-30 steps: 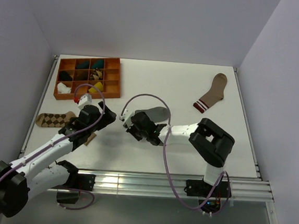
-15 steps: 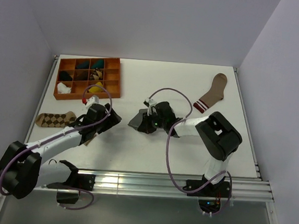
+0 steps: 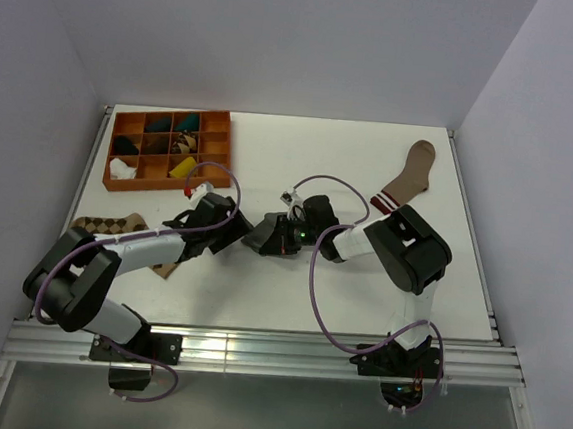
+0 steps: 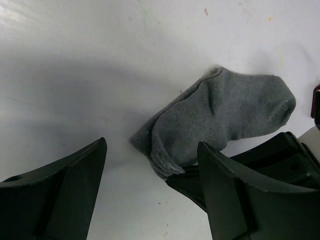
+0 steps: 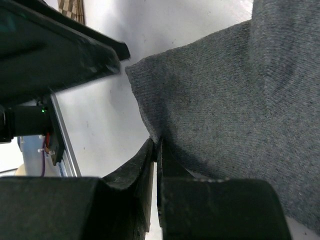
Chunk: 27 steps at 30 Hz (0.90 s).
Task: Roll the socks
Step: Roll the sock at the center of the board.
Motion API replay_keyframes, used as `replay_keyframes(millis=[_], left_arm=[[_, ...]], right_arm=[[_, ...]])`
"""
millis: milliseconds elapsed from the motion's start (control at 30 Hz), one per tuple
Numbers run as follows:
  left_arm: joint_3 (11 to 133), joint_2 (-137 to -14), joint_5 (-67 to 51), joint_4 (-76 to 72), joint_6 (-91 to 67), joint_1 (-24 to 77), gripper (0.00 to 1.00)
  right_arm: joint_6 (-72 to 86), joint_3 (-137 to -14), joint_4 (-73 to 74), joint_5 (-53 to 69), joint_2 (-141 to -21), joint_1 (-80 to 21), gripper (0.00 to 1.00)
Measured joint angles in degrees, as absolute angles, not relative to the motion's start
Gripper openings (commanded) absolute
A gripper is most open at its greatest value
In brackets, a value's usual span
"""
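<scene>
A grey sock [image 4: 225, 112] lies folded and bunched on the white table, and shows as a dark lump [image 3: 262, 237] in the top view. My right gripper [image 5: 157, 144] is shut on the sock's edge, with fabric [image 5: 240, 95] pinched between its fingertips. My left gripper [image 4: 152, 146] is open just left of the sock, with one finger [image 4: 65, 190] on bare table and the other [image 4: 250, 195] beside the sock's folded end. From above, the left gripper [image 3: 233, 232] nearly meets the right gripper [image 3: 272, 241]. No black or white sock is identifiable.
An orange compartment tray [image 3: 211, 163] with small rolled items stands at the back left. A tan-and-brown diamond sock [image 3: 100, 226] lies under the left arm. A brown sock with a striped cuff [image 3: 407, 177] lies at the back right. Aluminium rails [image 3: 255, 347] run along the near edge.
My left arm has reached right across the table to the grey sock, its jaws narrowing slightly. The right gripper has kept its grip and stayed almost in place.
</scene>
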<state>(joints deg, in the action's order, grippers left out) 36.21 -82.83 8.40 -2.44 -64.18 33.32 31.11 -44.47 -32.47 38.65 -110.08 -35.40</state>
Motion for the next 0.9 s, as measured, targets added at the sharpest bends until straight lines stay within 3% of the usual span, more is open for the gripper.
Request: replay_keyframes(millis=[200,467,900], left_arm=[[37.23,-85.3,9.06,-1.65,-66.89,36.47,0.74],[38.94,-88.07,10.52,-1.54,-68.51,37.54,0.59],[41.19,-91.05,12.82,1.19,-68.58,37.56,0.12]], right_arm=[[31.68,-44.47,-32.56,38.81,-110.08,-35.16,0.0],[31.68,-44.47,-32.47,38.79,-110.08,-35.09,0.0],[31.53,-44.49,-32.18,38.61,-110.08,-35.09,0.0]])
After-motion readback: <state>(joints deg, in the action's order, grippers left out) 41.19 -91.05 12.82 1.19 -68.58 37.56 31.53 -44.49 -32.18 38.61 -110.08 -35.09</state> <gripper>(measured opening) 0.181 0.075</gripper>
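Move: The grey sock's middle lies about 5 cm to the left hand's right, 2 cm ahead and 3 cm lower, with its near-left corner almost under the open fingers. From the same hand the argyle sock is some 26 cm left and 2 cm back, and the tray's middle about 20 cm left and 21 cm ahead, both about 4 cm lower. From the right hand, which already pinches the grey sock's near edge, that sock's middle is about 4 cm straight ahead and 1 cm lower. The left hand sinks nearly 3 cm and shifts about 2 cm to the right onto the near-left corner of the grey sock, dipping back a little and coming forward again on the way, then easing slightly left near the end. Over the second half its wide fingers close most of the way and pinch that corner just beside the right fingertips, while the right hand stays in place with its gripper shut, still holding the near edge. ##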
